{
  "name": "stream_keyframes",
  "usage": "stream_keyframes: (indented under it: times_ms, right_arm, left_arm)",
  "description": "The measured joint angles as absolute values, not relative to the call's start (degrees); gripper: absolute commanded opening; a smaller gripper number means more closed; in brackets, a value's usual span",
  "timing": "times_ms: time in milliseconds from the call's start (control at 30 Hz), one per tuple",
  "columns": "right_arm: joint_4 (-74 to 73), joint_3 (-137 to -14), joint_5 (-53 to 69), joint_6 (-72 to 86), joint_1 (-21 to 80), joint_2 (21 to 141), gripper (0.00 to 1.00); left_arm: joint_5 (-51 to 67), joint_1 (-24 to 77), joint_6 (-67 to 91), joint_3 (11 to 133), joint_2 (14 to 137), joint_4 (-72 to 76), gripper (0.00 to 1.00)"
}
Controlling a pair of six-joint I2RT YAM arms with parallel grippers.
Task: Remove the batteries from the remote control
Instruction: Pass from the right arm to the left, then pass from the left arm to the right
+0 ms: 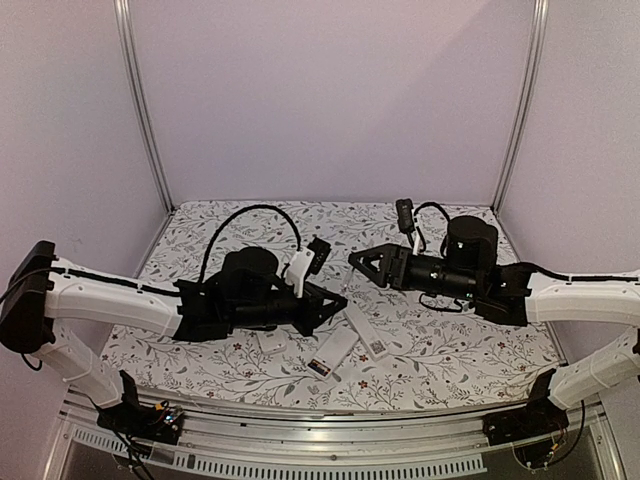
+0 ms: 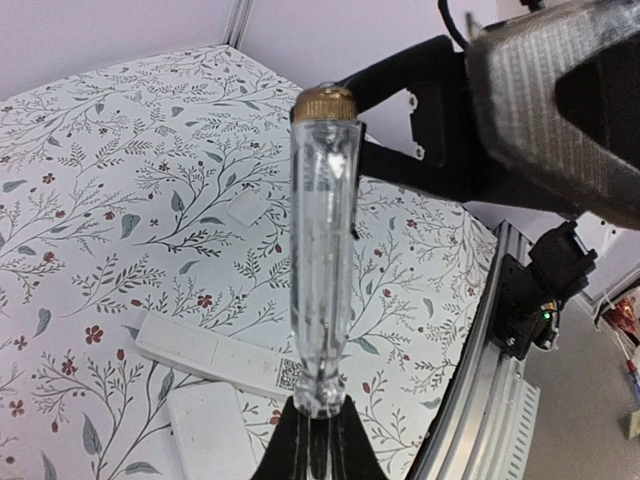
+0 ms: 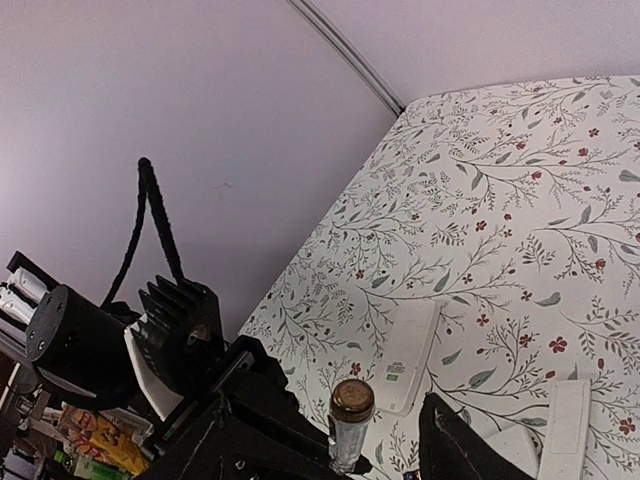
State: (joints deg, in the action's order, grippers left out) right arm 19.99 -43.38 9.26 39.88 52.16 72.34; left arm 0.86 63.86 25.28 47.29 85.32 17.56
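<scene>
My left gripper is shut on the tip end of a long clear-handled tool with a brass cap, which points up and away from it. In the top view the left gripper and the right gripper meet tip to tip over the middle of the table. My right gripper stands open, and the tool's brass cap rises between its fingers without touching them. A white remote control lies flat below the tool. I cannot make out the batteries.
One more long white remote and a short white slab lie on the floral table. A small white square lies farther out. The metal rail marks the near edge.
</scene>
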Motion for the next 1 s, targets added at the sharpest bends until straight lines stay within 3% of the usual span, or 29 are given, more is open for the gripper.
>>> stream_keyframes:
  times_ms: [533, 733, 800, 933, 1000]
  right_arm:
    - [15.4, -46.9, 4.8, 42.6, 53.3, 77.9, 0.36]
    - [15.4, -47.7, 4.8, 42.9, 53.4, 80.0, 0.14]
    - [15.4, -47.8, 5.0, 43.5, 53.4, 80.6, 0.05]
    - [15.2, -47.9, 4.3, 44.2, 53.6, 80.9, 0.0]
    - [15.2, -47.9, 3.4, 44.3, 53.6, 80.9, 0.0]
  left_arm:
    - [-2.2, 64.7, 26.3, 47.4, 85.9, 16.7, 0.0]
    - [-2.5, 64.9, 26.3, 47.5, 86.7, 15.7, 0.0]
    - [-2.8, 64.9, 26.3, 47.5, 87.1, 15.0, 0.11]
    - [-3.8, 65.1, 26.0, 47.5, 87.4, 14.1, 0.57]
    - [-4.6, 65.2, 26.0, 47.4, 87.4, 13.6, 0.71]
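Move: Standing up out of the left fingers, the screwdriver's clear handle has its middle about 3 cm to the right hand's left, 1 cm back and 3 cm below; from the left hand it is some 4 cm up, 2 cm ahead and 1 cm right. On the table, roughly 24 cm below the right hand, the remote control lies 6 cm left and 2 cm back, the slim white box 3 cm ahead and 2 cm right. Sinking about 4.5 cm while easing some 2 cm forward and 2 cm left, the right hand brings its half-open fingers around the brass-capped end of the screwdriver handle, tips down slightly, and closes to pinch it. The left keeps its grip on the shaft, lowers about 3 cm, mostly late, then opens to about half and lets go. ##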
